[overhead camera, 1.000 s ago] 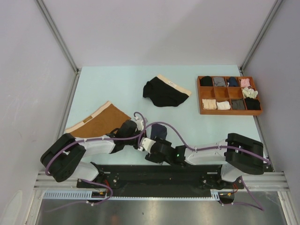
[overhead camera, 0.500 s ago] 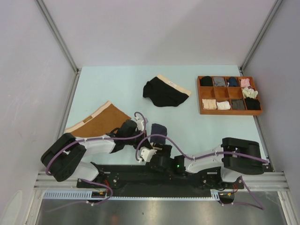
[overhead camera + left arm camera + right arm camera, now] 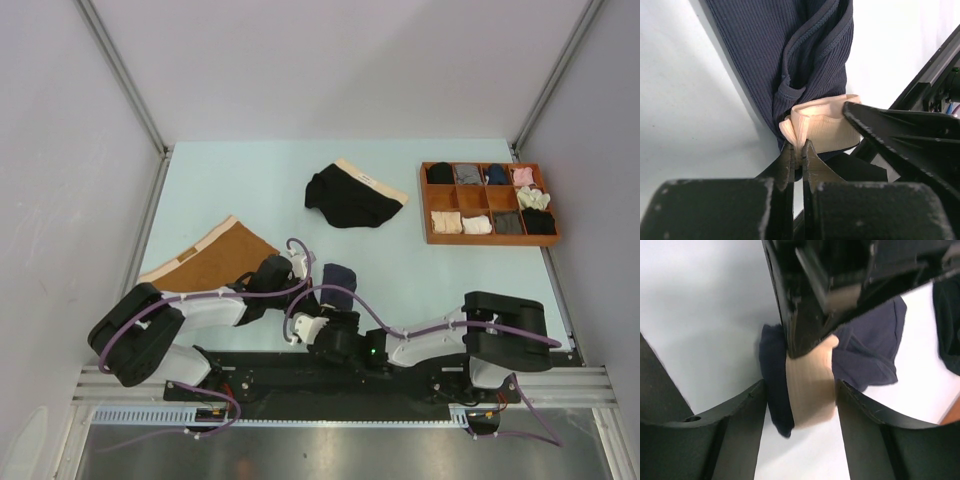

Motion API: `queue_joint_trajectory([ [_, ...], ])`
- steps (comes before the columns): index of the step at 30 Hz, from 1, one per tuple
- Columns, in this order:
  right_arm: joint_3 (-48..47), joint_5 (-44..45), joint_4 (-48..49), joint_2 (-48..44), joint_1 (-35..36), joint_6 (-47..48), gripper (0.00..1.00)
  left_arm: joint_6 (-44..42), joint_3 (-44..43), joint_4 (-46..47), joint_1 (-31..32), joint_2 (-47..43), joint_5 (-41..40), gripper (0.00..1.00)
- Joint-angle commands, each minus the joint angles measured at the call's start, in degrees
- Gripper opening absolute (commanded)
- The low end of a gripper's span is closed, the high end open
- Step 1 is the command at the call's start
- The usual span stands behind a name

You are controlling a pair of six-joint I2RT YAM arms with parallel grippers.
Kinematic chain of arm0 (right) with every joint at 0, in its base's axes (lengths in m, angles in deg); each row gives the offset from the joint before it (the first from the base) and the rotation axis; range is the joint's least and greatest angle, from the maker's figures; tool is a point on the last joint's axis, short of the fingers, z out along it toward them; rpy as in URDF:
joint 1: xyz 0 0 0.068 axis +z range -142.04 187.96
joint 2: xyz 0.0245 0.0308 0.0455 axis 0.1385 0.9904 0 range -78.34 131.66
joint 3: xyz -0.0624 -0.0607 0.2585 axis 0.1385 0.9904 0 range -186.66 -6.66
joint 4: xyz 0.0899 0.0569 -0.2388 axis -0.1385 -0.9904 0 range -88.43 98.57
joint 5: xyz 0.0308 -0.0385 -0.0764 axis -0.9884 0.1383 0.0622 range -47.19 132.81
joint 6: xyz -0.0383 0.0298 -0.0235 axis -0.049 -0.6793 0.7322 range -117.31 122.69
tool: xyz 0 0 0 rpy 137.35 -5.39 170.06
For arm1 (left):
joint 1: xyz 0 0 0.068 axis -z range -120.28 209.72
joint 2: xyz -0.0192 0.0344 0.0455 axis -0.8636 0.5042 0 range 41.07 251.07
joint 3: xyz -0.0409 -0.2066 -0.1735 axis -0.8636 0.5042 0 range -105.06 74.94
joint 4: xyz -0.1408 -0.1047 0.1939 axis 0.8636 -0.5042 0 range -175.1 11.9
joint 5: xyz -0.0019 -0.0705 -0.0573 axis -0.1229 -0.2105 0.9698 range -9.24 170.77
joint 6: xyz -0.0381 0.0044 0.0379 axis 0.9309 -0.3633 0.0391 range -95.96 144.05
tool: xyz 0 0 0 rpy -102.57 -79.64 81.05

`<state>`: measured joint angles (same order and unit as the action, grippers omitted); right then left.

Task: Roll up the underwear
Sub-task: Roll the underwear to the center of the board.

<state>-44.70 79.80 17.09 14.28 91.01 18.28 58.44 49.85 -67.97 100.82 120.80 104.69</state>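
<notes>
The navy blue underwear (image 3: 339, 276) lies folded near the table's front edge, its beige waistband (image 3: 822, 125) bunched at the near end. My left gripper (image 3: 798, 151) is shut on a pinch of that waistband. My right gripper (image 3: 801, 402) is open and straddles the same folded end from the near side, the waistband (image 3: 810, 385) between its fingers (image 3: 867, 412). In the top view the left gripper (image 3: 303, 289) and right gripper (image 3: 320, 308) meet at the navy piece. The rust-brown underwear (image 3: 212, 254) lies flat to the left. The black underwear (image 3: 350, 198) lies further back.
A wooden tray (image 3: 487, 238) with compartments holding several rolled garments stands at the back right. The black base rail (image 3: 320, 375) runs along the near edge just in front of both grippers. Purple cables loop over both arms.
My right gripper has stayed nearly in place, and its jaws have narrowed around the waistband end. The left gripper has kept its pinch in place.
</notes>
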Motion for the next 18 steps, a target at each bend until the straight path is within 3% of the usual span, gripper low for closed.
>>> queue_joint_trajectory([
  [1, -2.03, -7.10, -5.43, 3.79, -1.74, -0.39, 0.60, -2.49, 0.56, -6.18, 0.12, 0.70, 1.83, 0.00],
  [6, -4.58, -12.63, -10.34, 5.73, -3.85, -0.65, 0.36, -2.40, 1.00, -5.03, 0.12, 0.43, 2.62, 0.00],
  [11, -6.43, -14.84, -13.52, 6.87, -4.38, -0.48, 0.00, -1.79, 1.00, -4.51, 0.03, -0.18, 3.23, 0.03],
  [13, -6.78, -16.33, -14.48, 6.87, -4.56, -0.56, 0.00, -1.43, 1.09, -4.07, -0.41, -0.79, 3.15, 0.12],
  [16, -7.92, -18.44, -16.94, 6.35, -4.56, -1.35, 0.00, -0.64, 0.74, -4.76, -1.54, -2.81, 1.83, 0.36],
  [18, -9.06, -20.45, -18.00, 5.21, -4.47, -1.97, 0.00, -0.38, 0.12, -5.56, -2.51, -4.92, 1.04, 0.58],
])
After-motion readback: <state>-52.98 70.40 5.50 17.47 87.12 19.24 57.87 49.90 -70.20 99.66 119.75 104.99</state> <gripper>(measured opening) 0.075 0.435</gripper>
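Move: The right hand's open fingers are already around the rolled waistband end of the underwear, its middle about 1 cm ahead, 1 cm left and 1 cm below. The left fingers still pinch its left part, with its middle some 2 cm right, level ahead and 1 cm down. From the right hand the unrolled navy cloth centres about 6 cm ahead, straight on and 3 cm lower; the brown underwear lies roughly 9 cm ahead, 26 cm left. The right hand eases about 1 cm left and down, pinching the waistband roll; then the left fingers open. ##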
